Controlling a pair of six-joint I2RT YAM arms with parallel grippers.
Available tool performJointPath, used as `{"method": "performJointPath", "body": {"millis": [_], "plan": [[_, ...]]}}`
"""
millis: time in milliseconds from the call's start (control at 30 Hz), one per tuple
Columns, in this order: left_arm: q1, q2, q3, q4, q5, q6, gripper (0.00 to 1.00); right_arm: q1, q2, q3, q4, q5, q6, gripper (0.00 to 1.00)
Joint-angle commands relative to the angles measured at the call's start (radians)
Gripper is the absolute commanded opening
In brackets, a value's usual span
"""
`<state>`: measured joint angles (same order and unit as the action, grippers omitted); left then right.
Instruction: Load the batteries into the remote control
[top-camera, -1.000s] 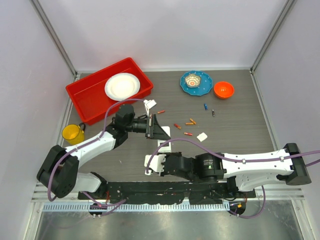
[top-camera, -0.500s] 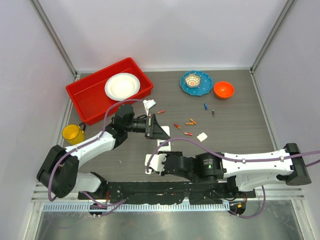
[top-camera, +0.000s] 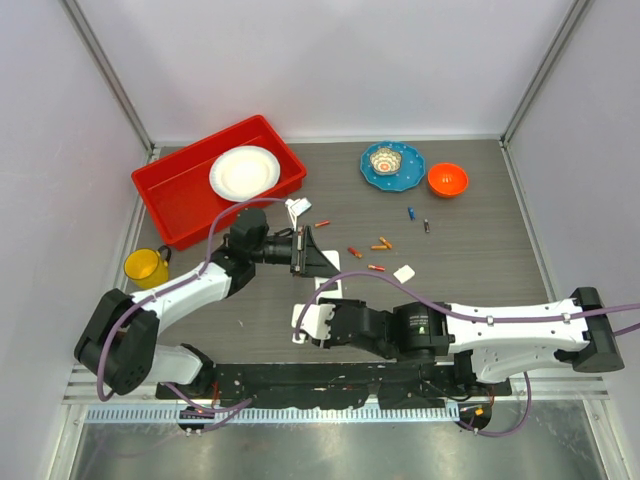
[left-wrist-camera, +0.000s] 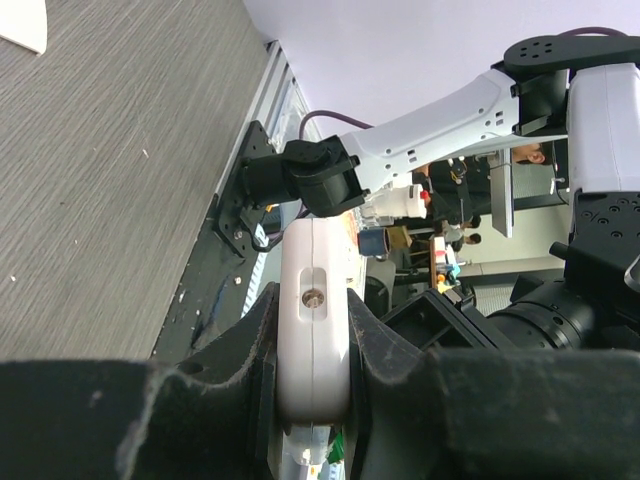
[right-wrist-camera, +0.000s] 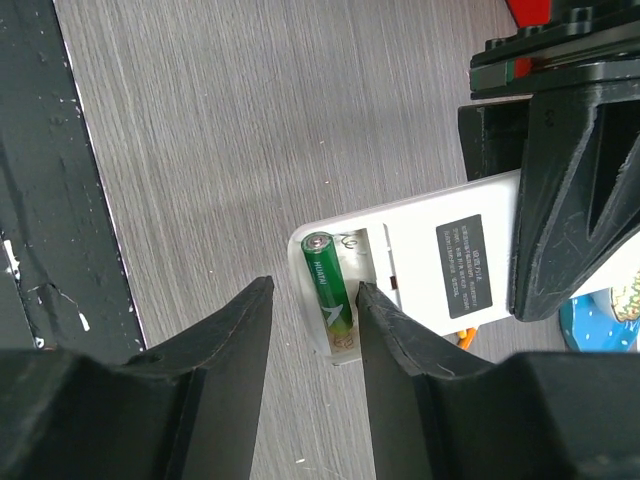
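The remote control (right-wrist-camera: 440, 255) lies back up, its white back showing a dark label and an open battery bay. My left gripper (left-wrist-camera: 313, 305) is shut on its front and back faces, the handset (left-wrist-camera: 313, 350) wedged between both fingers. A green battery (right-wrist-camera: 330, 295) lies in the bay. My right gripper (right-wrist-camera: 312, 300) hovers over that end, open, its jaws either side of the green battery and not pinching it. From above, the right gripper (top-camera: 312, 325) sits at the remote's (top-camera: 327, 288) near end. Loose batteries lie beyond: red-orange ones (top-camera: 354, 252), a blue one (top-camera: 410, 213), a dark one (top-camera: 427, 226).
A red tray (top-camera: 180, 195) holding a white plate (top-camera: 244, 172) stands at the back left, a yellow mug (top-camera: 146, 267) in front of it. A blue plate with a small bowl (top-camera: 392, 163) and an orange bowl (top-camera: 447, 179) are at the back. A small white cover piece (top-camera: 404, 272) lies near the batteries.
The right gripper's jaws have spread wider apart and the right arm has edged slightly forward. The left gripper and the remote have stayed put.
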<state>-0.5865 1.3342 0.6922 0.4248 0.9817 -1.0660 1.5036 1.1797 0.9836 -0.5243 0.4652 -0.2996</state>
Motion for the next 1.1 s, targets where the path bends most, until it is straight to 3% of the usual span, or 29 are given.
{"method": "performJointPath", "body": {"millis": [0, 767, 1067], "plan": [[-0.009, 0.002, 0.003, 0.046, 0.078, -0.035, 0.0, -0.029, -0.037, 0.018, -0.003, 0.029, 0.004, 0.47], [-0.012, 0.022, -0.005, 0.049, 0.072, -0.028, 0.0, -0.069, -0.103, 0.021, 0.096, 0.024, 0.016, 0.7], [-0.012, 0.036, -0.013, 0.055, 0.061, -0.031, 0.0, -0.083, -0.14, 0.021, 0.104, 0.012, 0.016, 0.72]]}}
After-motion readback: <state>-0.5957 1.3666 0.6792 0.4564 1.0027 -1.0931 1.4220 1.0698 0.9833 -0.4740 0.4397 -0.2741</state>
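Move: Right at the right hand's fingertips, about 1 cm ahead, 1 cm left and 1 cm below the hand point, lies the green battery in the remote's open compartment. The remote's middle is some 6 cm ahead and 1 cm left at hand height. On the table about 17 cm below are a red battery, 13 cm ahead and 12 right, and the white cover, 11 ahead and 19 right. From the left hand the green battery is roughly 7 cm straight back, level. Spreading its fingers wider around the green battery, the right hand stays almost in place at the compartment, then comes free with a quick lift of about 4 cm, going some 2 cm forward as its fingers tip up by roughly 10 degrees. The left hand keeps its pinch on the remote, creeping forward under a centimetre, then slipping back and down about as far when the right hand leaves. ##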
